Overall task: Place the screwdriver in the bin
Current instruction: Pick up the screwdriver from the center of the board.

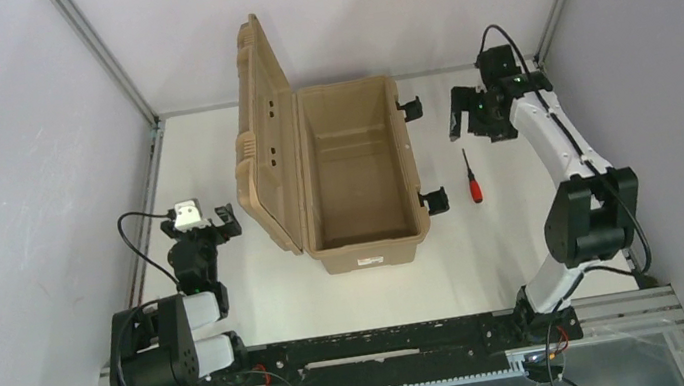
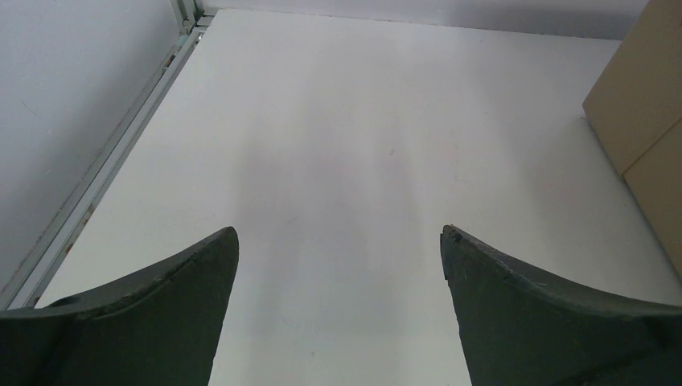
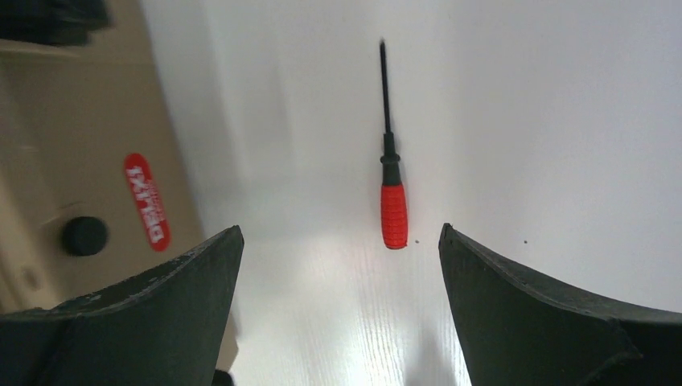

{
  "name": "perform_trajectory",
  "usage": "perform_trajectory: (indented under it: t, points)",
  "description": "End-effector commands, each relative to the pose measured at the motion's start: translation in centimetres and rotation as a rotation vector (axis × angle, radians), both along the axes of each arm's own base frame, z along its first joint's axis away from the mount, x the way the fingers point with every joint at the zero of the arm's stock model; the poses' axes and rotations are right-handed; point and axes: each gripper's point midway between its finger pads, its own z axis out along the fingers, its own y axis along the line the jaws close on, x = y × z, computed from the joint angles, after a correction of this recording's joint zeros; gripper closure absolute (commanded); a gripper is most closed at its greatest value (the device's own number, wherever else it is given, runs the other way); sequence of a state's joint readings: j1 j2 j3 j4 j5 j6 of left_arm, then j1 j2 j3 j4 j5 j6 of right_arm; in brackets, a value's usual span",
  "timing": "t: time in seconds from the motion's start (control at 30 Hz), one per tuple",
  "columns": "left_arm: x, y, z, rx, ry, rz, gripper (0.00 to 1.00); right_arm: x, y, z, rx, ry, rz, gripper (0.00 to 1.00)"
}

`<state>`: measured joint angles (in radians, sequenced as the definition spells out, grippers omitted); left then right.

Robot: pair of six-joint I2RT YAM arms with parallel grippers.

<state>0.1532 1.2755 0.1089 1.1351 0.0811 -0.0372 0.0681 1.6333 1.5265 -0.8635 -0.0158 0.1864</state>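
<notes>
The screwdriver, with a red handle and a thin dark shaft, lies on the white table just right of the bin. The bin is a tan case with its ribbed lid standing open on the left and two black latches on the right side. My right gripper is open and empty, hovering beyond the screwdriver's tip. In the right wrist view the screwdriver lies ahead of the open gripper, handle end nearest, with the bin wall at left. My left gripper is open and empty left of the lid.
The left wrist view shows the open left gripper over bare table, the lid's tan edge at right and a metal frame rail at left. Grey walls enclose the table on three sides.
</notes>
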Motion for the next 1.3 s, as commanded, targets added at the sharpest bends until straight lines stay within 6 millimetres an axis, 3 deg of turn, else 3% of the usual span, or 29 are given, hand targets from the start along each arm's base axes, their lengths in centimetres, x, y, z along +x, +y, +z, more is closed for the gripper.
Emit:
perform_trajectory:
  t: [0.0, 0.2, 0.43, 0.8, 1.0, 1.27]
  points:
    - [1.0, 0.1, 2.5, 0.009, -0.072, 0.003, 0.0, -1.3, -0.7, -3.7, -0.05, 0.115, -0.011, 0.01]
    - [1.0, 0.1, 2.5, 0.01, -0.072, 0.003, 0.0, -2.0, -0.7, -8.6, -0.055, 0.22, -0.019, 0.07]
    - [1.0, 0.1, 2.5, 0.009, -0.073, 0.002, 0.0, -2.9, -0.9, -12.7, -0.064, 0.305, -0.025, 0.17]
    - [1.0, 0.1, 2.5, 0.01, -0.073, 0.002, 0.0, -3.1, -1.8, -15.1, -0.099, 0.35, -0.048, 0.35]
    - [1.0, 0.1, 2.5, 0.01, -0.072, 0.002, 0.0, -3.2, -2.0, -16.0, -0.11, 0.369, -0.044, 0.4]
    - [1.0, 0.1, 2.5, 0.009, -0.072, 0.003, 0.0, -3.2, -2.0, -16.8, -0.113, 0.382, -0.04, 0.57]
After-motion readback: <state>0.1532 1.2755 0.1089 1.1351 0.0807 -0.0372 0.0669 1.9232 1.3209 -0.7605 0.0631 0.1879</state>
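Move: The screwdriver lies on the board almost under the right hand, about 17 cm below it, some 2 cm back and 2 cm to its right. The open bin's middle is about 21 cm to the hand's left, 2 cm back and 10 cm lower. Of the bin's two black latches, the near one sits about 7 cm left and 9 cm back, the far one 8 cm left and 4 cm ahead, both some 9 cm lower. From the left hand, the screwdriver is about 52 cm right, 3 cm ahead and 11 cm below. The right hand drops about 16 cm to the screwdriver, fast at first and then easing off, while drawing back 3 to 4 cm and tipping its fingers some 20 degrees further, until they point nearly straight down. On the way the wide-open fingers close to about half, ending with one tip on each side of the front of the red handle and not yet visibly squeezing it. ##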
